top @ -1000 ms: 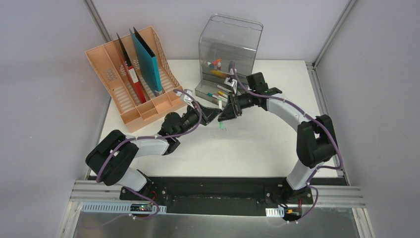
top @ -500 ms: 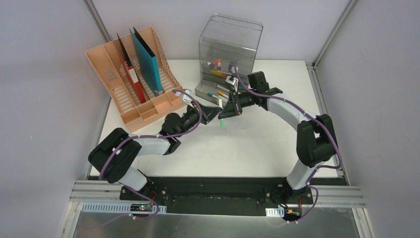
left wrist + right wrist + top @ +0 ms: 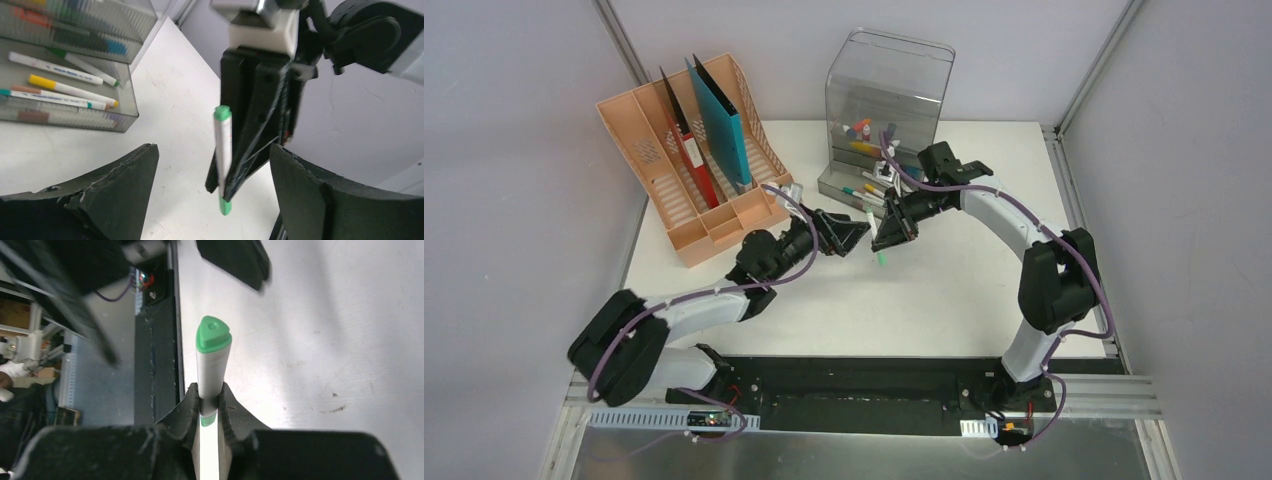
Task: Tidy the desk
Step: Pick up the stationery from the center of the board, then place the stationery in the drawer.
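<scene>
A white marker with green caps (image 3: 877, 238) hangs above the middle of the white desk (image 3: 944, 290), and my right gripper (image 3: 887, 236) is shut on it. In the right wrist view the marker (image 3: 212, 357) sticks out past the right gripper (image 3: 210, 396), green end outward. My left gripper (image 3: 854, 236) faces it from the left, open. In the left wrist view the marker (image 3: 223, 150) stands upright in the wide gap of the left gripper (image 3: 212, 155), and neither finger touches it.
A clear grey drawer box (image 3: 886, 100) stands at the back; its lower drawer (image 3: 65, 100) is pulled out and holds several markers. A peach file rack (image 3: 689, 170) with red and teal folders sits at the back left. The black front rail (image 3: 854, 385) runs along the near edge.
My left gripper has opened and let go of the marker. The right gripper closed on the marker and now holds it alone.
</scene>
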Motion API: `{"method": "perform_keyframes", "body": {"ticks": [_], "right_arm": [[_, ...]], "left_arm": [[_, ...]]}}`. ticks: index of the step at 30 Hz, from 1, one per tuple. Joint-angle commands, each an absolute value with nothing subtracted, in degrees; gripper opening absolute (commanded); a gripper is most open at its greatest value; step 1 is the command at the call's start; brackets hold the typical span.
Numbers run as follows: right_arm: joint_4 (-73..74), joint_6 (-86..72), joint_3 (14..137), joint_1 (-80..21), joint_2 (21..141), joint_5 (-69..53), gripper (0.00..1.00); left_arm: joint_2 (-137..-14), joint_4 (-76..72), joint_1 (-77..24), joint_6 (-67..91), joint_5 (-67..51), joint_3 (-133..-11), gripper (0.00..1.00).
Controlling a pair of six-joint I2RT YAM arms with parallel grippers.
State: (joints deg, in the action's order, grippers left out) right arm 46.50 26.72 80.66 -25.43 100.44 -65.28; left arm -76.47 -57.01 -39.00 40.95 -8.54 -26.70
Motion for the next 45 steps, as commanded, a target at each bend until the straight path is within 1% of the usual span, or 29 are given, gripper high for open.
{"method": "perform_keyframes", "body": {"ticks": [1, 3, 4, 9, 13, 18, 21, 30, 45], "right_arm": [[55.9, 40.3, 82.7, -25.4, 97.8, -57.8, 0.00], [56.6, 41.5, 83.1, -25.4, 97.6, -54.5, 0.00], [56.9, 42.0, 83.2, -25.4, 97.5, -52.3, 0.00], [57.8, 43.6, 85.4, -25.4, 97.7, -45.6, 0.00], [61.1, 46.2, 90.7, -25.6, 98.9, -39.9, 0.00], [65.2, 46.8, 100.6, -25.9, 102.3, -32.8, 0.00], [64.6, 46.5, 103.9, -26.7, 103.2, -29.1, 0.00], [63.4, 46.7, 110.5, -29.3, 106.1, -18.9, 0.00], [63.8, 46.1, 117.4, -30.3, 113.5, -11.3, 0.00]], "left_arm": [[-65.3, -42.0, -38.9, 27.0, -6.2, -28.3, 0.89], [-61.0, -34.2, -38.9, 21.9, -5.2, -29.2, 0.98], [-58.9, -30.1, -38.9, 19.7, -4.8, -29.4, 0.99], [-50.2, -19.1, -38.8, 12.5, -1.6, -28.7, 0.99], [-47.5, -15.1, -38.8, 10.9, 0.4, -26.6, 0.99], [-48.0, -16.3, -38.8, 12.4, 2.0, -24.1, 0.99], [-49.1, -17.5, -38.8, 13.1, 1.9, -23.7, 0.99], [-51.1, -17.6, -38.8, 12.5, 2.1, -24.1, 0.99], [-51.9, -17.3, -38.8, 12.5, 2.7, -24.4, 0.99]]}}
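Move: The right fingers already hold the green-capped marker. The open clear tray with the pens lies about 18 cm ahead of that hand, 3 cm left and some 15 cm below; the clear organizer's body stands 10 cm beyond the tray. From the left hand, now free, the held marker is about 2 cm ahead, 5 cm right and slightly lower, and the peach rack some 38 cm left and 18 cm ahead. Dipping a few centimetres and easing right first, the right hand then climbs back and swings forward about 13 cm towards the right end of the pen tray, keeping its pinch on the marker while the wrist tips the fingers from leftward to steeply down. The left hand, already off the marker, opens slightly wider, backs away about 8 cm left over a small rise, rolling some 30 degrees, and sinks. ##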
